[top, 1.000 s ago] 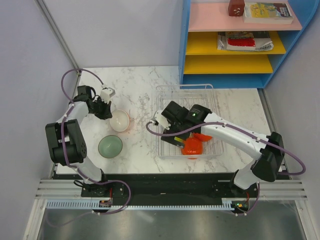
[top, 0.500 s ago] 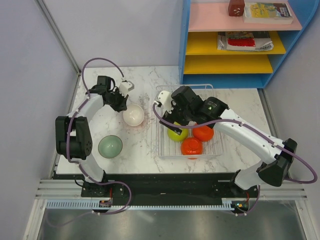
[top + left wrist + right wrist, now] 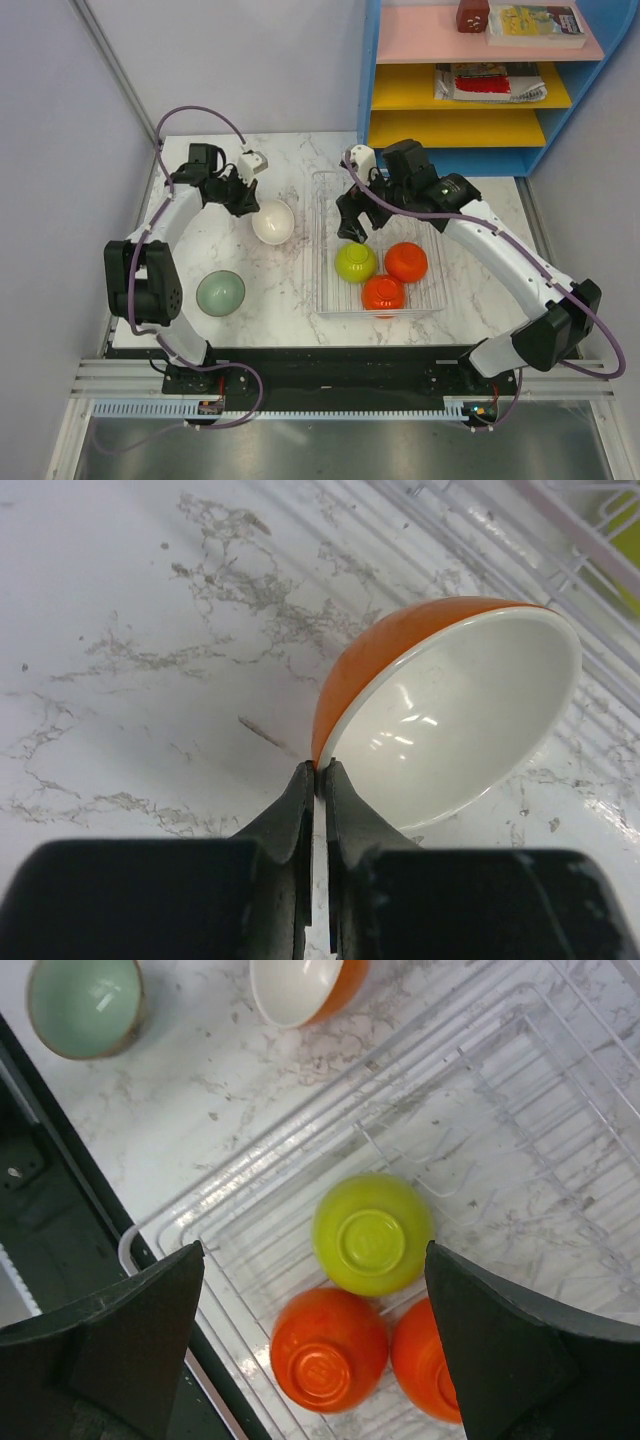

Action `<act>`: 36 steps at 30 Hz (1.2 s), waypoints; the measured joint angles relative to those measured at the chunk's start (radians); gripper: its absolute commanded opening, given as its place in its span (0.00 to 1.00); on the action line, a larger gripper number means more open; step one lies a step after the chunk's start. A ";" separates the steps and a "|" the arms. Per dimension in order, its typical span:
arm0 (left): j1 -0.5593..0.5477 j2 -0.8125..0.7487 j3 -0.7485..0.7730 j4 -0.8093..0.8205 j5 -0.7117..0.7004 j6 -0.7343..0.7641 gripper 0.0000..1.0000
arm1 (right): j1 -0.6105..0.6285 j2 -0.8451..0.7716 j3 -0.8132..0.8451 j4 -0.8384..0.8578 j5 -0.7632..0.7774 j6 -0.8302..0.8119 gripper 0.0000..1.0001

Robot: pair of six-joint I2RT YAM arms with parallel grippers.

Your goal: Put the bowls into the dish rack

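My left gripper is shut on the rim of a bowl, orange outside and white inside, which it holds tilted just left of the dish rack. In the rack's near half, upside down, lie a yellow-green bowl and two orange bowls. Above the yellow-green bowl my right gripper hangs open and holds nothing. A sage-green bowl stands upright on the marble at the near left.
A blue shelf unit with pink and yellow boards stands behind the rack at the back right. Grey walls close the left side and the back. A black rail runs along the table's near edge.
The left arm carried its bowl to the right, toward the rack. The right arm drew up and back off the rack's near half, uncovering the yellow-green bowl there.
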 measured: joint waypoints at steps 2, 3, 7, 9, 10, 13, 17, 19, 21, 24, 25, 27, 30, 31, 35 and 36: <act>-0.007 -0.026 0.009 -0.014 0.040 0.009 0.02 | -0.024 0.000 0.000 0.027 -0.066 0.038 0.98; -0.010 -0.037 0.013 -0.020 0.058 0.016 0.02 | -0.035 0.000 0.000 0.042 -0.098 0.056 0.98; -0.038 -0.075 0.050 -0.082 0.166 0.062 0.02 | -0.079 0.005 -0.001 0.110 -0.217 0.142 0.98; -0.058 -0.095 0.071 -0.115 0.213 0.087 0.02 | -0.112 0.013 -0.010 0.167 -0.286 0.199 0.98; -0.069 -0.105 0.079 -0.130 0.232 0.098 0.02 | -0.124 0.018 -0.013 0.188 -0.307 0.219 0.98; -0.118 -0.134 0.105 -0.172 0.268 0.122 0.02 | -0.165 0.050 -0.022 0.250 -0.372 0.288 0.98; -0.198 -0.143 0.155 -0.212 0.288 0.133 0.02 | -0.212 0.098 -0.052 0.324 -0.441 0.371 0.98; -0.230 -0.143 0.180 -0.225 0.288 0.134 0.02 | -0.227 0.117 -0.069 0.348 -0.472 0.406 0.98; -0.260 -0.135 0.220 -0.248 0.287 0.136 0.02 | -0.244 0.135 -0.088 0.379 -0.505 0.446 0.98; -0.289 -0.103 0.293 -0.271 0.285 0.140 0.02 | -0.261 0.141 -0.120 0.417 -0.542 0.493 0.98; -0.293 -0.089 0.312 -0.278 0.285 0.141 0.02 | -0.267 0.141 -0.130 0.433 -0.558 0.509 0.98; -0.299 -0.062 0.344 -0.295 0.283 0.144 0.02 | -0.278 0.141 -0.145 0.458 -0.582 0.536 0.98; -0.303 -0.026 0.366 -0.305 0.278 0.147 0.02 | -0.291 0.136 -0.169 0.499 -0.615 0.571 0.98; -0.305 -0.017 0.370 -0.305 0.278 0.147 0.02 | -0.296 0.130 -0.183 0.515 -0.623 0.585 0.98; -0.315 0.000 0.370 -0.307 0.278 0.147 0.02 | -0.307 0.113 -0.218 0.544 -0.644 0.615 0.98; -0.317 0.000 0.370 -0.307 0.278 0.147 0.02 | -0.310 0.109 -0.221 0.550 -0.649 0.623 0.98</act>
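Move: Some 13 cm back, 23 cm right and 12 cm above the left hand, which already pinches the white-and-orange bowl by its rim, waits the empty, wide-open right gripper. From the right hand, that held bowl lies roughly 18 cm left, 10 cm ahead and 14 cm lower. In the rack, the lime bowl sits about 20 cm below the right hand, 3 cm ahead and 2 cm right; the farther orange bowl stands level with it, some 12 cm to its right. Swinging about 15 cm right, 12 cm up and 6 cm back, the left hand carries the pinched bowl over the rack's left side towards the right gripper, turning some 30 degrees clockwise. The right hand shifts about 4 cm forward, bobbing up and down again on the way, and lifts its fingers until they point nearly level leftward at the bowl, still wide open. ##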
